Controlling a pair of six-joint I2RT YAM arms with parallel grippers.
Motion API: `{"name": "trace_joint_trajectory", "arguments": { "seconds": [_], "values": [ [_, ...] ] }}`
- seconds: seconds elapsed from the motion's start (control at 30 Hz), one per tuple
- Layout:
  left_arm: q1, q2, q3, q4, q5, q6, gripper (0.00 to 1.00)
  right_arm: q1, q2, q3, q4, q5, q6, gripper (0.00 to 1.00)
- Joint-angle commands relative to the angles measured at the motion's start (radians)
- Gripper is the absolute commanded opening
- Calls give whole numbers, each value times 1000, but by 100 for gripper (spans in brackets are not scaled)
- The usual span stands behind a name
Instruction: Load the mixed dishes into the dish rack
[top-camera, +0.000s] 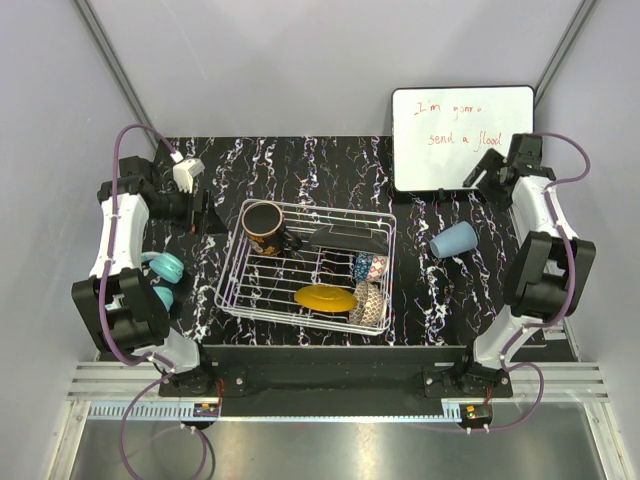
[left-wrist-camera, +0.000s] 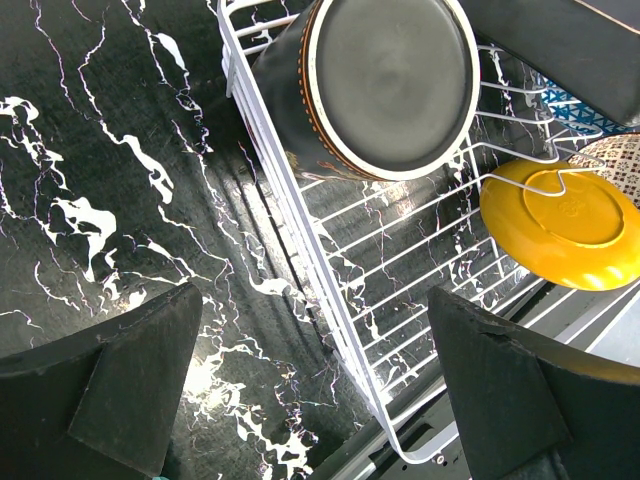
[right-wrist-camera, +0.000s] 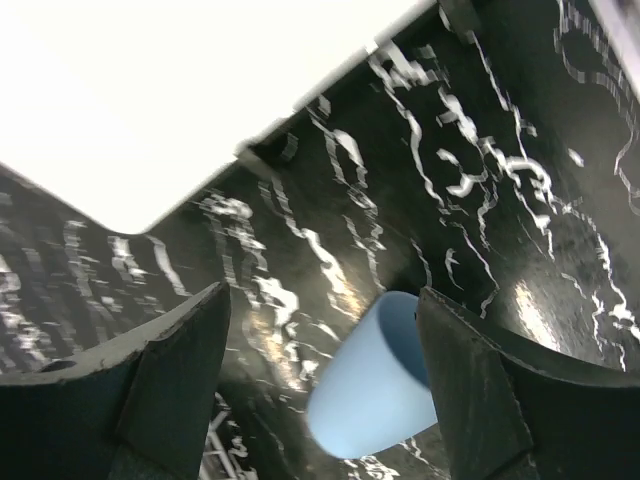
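The white wire dish rack stands mid-table. In it are a dark mug upside down, a dark saucer, a yellow plate, a blue patterned bowl and a beige one. A light blue cup lies on its side on the table right of the rack. My right gripper hangs open above and behind it, by the whiteboard; in the right wrist view the cup shows below the open gripper, near the right finger. My left gripper is open and empty over the rack's left rim.
A whiteboard with red writing leans at the back right, close behind the right gripper. Two teal rounded objects sit by the left arm. The table is black marble-patterned.
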Motion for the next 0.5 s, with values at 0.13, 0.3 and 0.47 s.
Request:
{"name": "trace_joint_trajectory", "arguments": {
  "seconds": [0.13, 0.3, 0.47],
  "values": [
    [-3, -38, 40, 11, 14, 11, 99, -9, 28, -126, -35, -6, 11, 81],
    [-3, -30, 47, 11, 37, 6, 99, -11, -27, -217, -41, -59, 18, 81],
    [-3, -35, 53, 11, 40, 6, 99, -11, -65, -296, -44, -133, 56, 79]
  ]
}}
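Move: The blue cup lies on its side about 8 cm back from the right gripper, some 5 cm to its left and 12 cm below. To the cup's left in the rack, the black tray stands about 25 cm away and level with it, and the blue-red patterned bowl about 20 cm away and 6 cm nearer the robot. From the left gripper the cup is roughly 54 cm to the right, about level ahead and 15 cm below. Bring the right gripper down about 10 cm and back some 7 cm towards the blue cup, dropping steeply at first, then levelling off into a mostly backward glide with a little drift left. Tip the fingers some 15 degrees further down as you go and keep them wide open, ending close over the cup's mouth end. ##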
